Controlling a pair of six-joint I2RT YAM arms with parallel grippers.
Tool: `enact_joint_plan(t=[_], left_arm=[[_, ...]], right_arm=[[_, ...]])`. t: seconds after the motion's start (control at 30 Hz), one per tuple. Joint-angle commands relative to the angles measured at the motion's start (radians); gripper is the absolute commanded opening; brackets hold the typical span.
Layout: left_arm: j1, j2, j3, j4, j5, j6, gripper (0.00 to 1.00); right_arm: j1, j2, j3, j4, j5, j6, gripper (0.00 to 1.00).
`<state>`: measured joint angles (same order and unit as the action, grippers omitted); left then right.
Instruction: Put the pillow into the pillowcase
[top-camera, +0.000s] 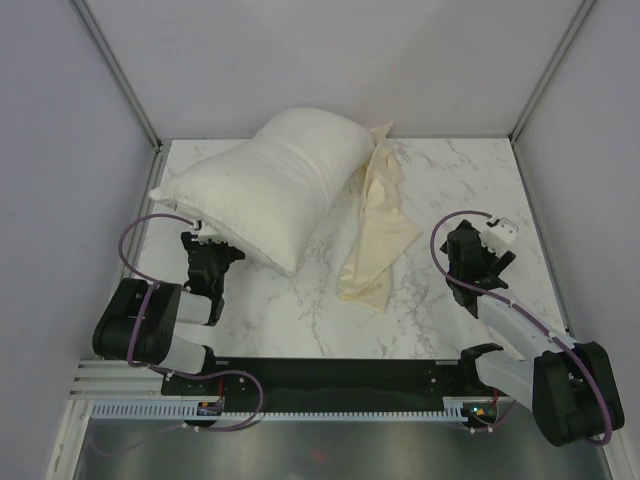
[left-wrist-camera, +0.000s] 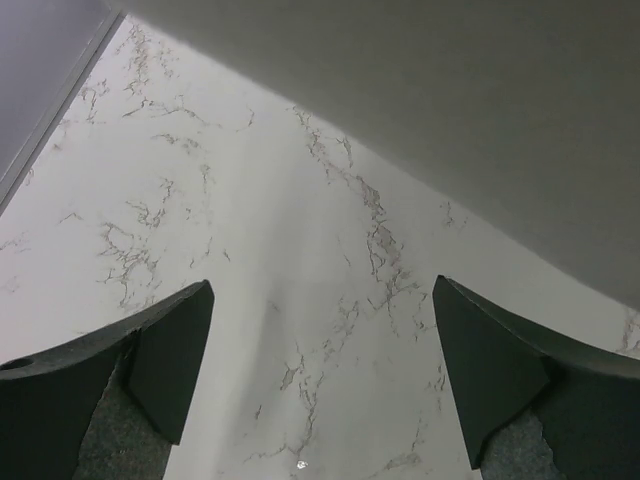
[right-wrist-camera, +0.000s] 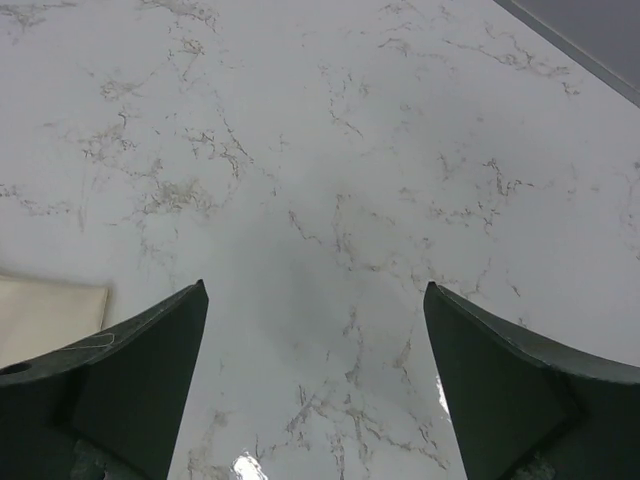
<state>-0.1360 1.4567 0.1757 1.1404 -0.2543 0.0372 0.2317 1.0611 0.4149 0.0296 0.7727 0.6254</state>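
Observation:
The plump off-white pillow (top-camera: 270, 185) lies on the marble table at back left, one corner overhanging my left gripper (top-camera: 212, 262); its shaded underside fills the upper right of the left wrist view (left-wrist-camera: 480, 110). The thin cream pillowcase (top-camera: 378, 225) lies crumpled to its right, running from the pillow's far end toward the table's middle; one corner shows in the right wrist view (right-wrist-camera: 40, 315). My left gripper (left-wrist-camera: 322, 365) is open and empty over bare marble. My right gripper (top-camera: 478, 262) is open and empty right of the pillowcase, also shown in its wrist view (right-wrist-camera: 316, 370).
Grey enclosure walls (top-camera: 330, 60) with metal corner posts close the table on three sides. The marble table (top-camera: 300, 320) ends at a black rail (top-camera: 340, 375) where both arm bases stand. Purple cables loop beside each arm.

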Motion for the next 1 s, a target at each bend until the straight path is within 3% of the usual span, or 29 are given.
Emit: enact_joint_plan(t=[0.0, 0.27, 0.4, 0.43, 0.53, 0.63, 0.77, 0.83, 0.97], left_arm=[[-0.001, -0.012, 0.018, 0.076, -0.010, -0.026, 1.00], [-0.007, -0.019, -0.008, 0.142, 0.003, -0.014, 1.00], [-0.010, -0.143, -0.062, 0.130, 0.004, -0.011, 1.00], [-0.010, -0.192, -0.052, 0.064, 0.003, -0.017, 1.00], [-0.008, -0.374, 0.086, -0.427, -0.068, -0.121, 1.00], [-0.010, -0.450, 0.311, -0.941, -0.092, -0.175, 1.00], [-0.010, -0.542, 0.355, -1.120, -0.173, -0.343, 1.00], [-0.008, -0.599, 0.369, -1.318, -0.258, -0.558, 1.00], [-0.008, -0.833, 0.396, -1.452, -0.218, -0.715, 1.00]], right_arm=[[-0.002, -0.039, 0.010, -0.005, 0.019, 0.008, 0.98], [0.000, -0.207, -0.109, 0.154, -0.154, -0.119, 0.98], [0.000, -0.216, -0.117, 0.179, -0.234, -0.150, 0.98], [0.000, -0.216, -0.117, 0.179, -0.239, -0.148, 0.98], [0.000, -0.225, -0.128, 0.185, -0.263, -0.133, 0.98], [-0.002, -0.239, -0.142, 0.207, -0.293, -0.141, 0.98], [-0.002, -0.237, -0.142, 0.210, -0.294, -0.139, 0.98], [0.000, -0.231, -0.139, 0.210, -0.294, -0.139, 0.98], [-0.002, -0.216, -0.133, 0.211, -0.308, -0.136, 0.98]])
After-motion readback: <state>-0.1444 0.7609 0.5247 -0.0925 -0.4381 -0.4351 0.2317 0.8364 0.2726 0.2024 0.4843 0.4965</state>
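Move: The left hand is low, open and empty, tucked under the near-left edge of the pillow, whose middle is about 8 cm ahead of it and 14 cm to its right, at nearly its height. The pillowcase's middle lies some 38 cm to the left hand's right, level with it fore and aft and 8 cm below. From the right hand, also open and empty, the pillowcase is about 26 cm to the left, 5 cm ahead and 9 cm below, and the pillow about 51 cm to the left and 14 cm ahead. After easing back a little, the left hand climbs some 10 cm out from under the pillow's near-left edge and then draws back about 5 cm towards its base, its left side rolling down about 20 degrees as it swings counter-clockwise, fingers still wide open. Meanwhile the right hand, open and touching nothing, shifts about 4 cm left towards the pillowcase, rising slightly and turning counter-clockwise so that its fingers point more nearly straight ahead. ##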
